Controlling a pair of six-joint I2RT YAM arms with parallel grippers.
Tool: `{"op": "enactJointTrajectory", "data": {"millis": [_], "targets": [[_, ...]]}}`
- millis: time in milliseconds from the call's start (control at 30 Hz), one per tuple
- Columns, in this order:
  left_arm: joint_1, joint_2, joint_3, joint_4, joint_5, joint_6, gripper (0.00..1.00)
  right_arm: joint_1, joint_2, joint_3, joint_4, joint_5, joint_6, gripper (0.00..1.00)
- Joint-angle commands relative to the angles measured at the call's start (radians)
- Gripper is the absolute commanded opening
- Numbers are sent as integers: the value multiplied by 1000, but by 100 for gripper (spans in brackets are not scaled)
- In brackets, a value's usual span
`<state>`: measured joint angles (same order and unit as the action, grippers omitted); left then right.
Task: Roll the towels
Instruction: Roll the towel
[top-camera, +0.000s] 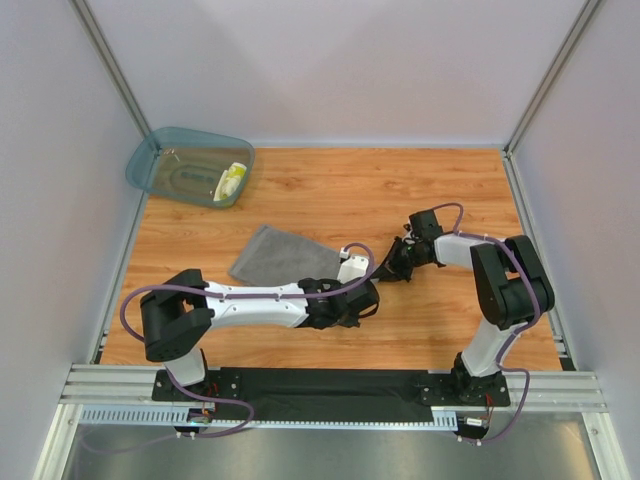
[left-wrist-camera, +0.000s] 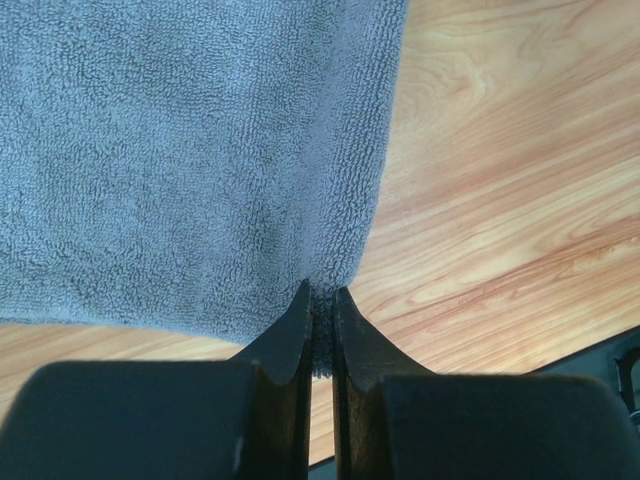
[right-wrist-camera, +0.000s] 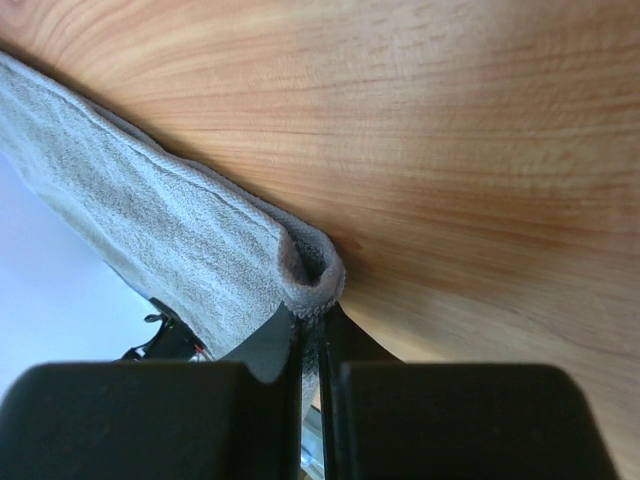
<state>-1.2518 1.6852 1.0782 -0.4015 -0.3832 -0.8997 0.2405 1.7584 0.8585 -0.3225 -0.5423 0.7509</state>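
Note:
The grey towel (top-camera: 280, 255) lies flat on the wooden table left of centre, and its right end is hidden under my left wrist. My left gripper (top-camera: 337, 291) is shut on the towel's near corner; in the left wrist view the terry cloth (left-wrist-camera: 180, 150) spreads away from the pinching gripper (left-wrist-camera: 320, 292). From the right, my right gripper (top-camera: 391, 271) reaches in and is shut on a curled corner of the same towel (right-wrist-camera: 170, 240), which is folded over at the gripper (right-wrist-camera: 310, 312). The small yellow-and-white cloth (top-camera: 232, 180) lies inside the tub.
A translucent teal plastic tub (top-camera: 170, 160) stands at the back left corner of the table (top-camera: 440, 190). Grey walls with metal posts close in the left, back and right sides. The arm bases sit on a black rail at the near edge.

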Motion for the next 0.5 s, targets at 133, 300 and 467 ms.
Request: {"op": "enactJointTrajectory", "data": {"millis": [133,300,467], "targets": [[-3,-76,-70,24,38,-33,0,-6,-48,125,-222,347,-122,34],[-3,-87,-63,36,81,-12,0,-49,-137,168,-354,447,-157,45],[-8,-85,-80,67,133,-10,0,-93,-315,128,-424,541,-179,61]]}}
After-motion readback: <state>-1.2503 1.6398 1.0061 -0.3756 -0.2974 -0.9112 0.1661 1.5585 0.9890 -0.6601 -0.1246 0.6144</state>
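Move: Between the right fingers, already pinched, is the far corner of the towel's right-hand end, with no offset. The near corner, in the left fingers, lies about 10 cm back and 5 cm left of the right hand, some 4 cm higher. From the left hand, the far corner is roughly 10 cm ahead, 5 cm right and 4 cm lower, and the towel's middle about 12 cm ahead, 12 cm left and 4 cm below. Opening to a bit over half, the right fingers let go of the towel's far corner and the hand pulls off about 9 cm to the right, edging forward at first and then rising some 4 cm, while its fingers swing about 25 degrees to point nearly straight down. The left hand keeps its pinch on the near corner and draws it back about 2 cm towards the base. ##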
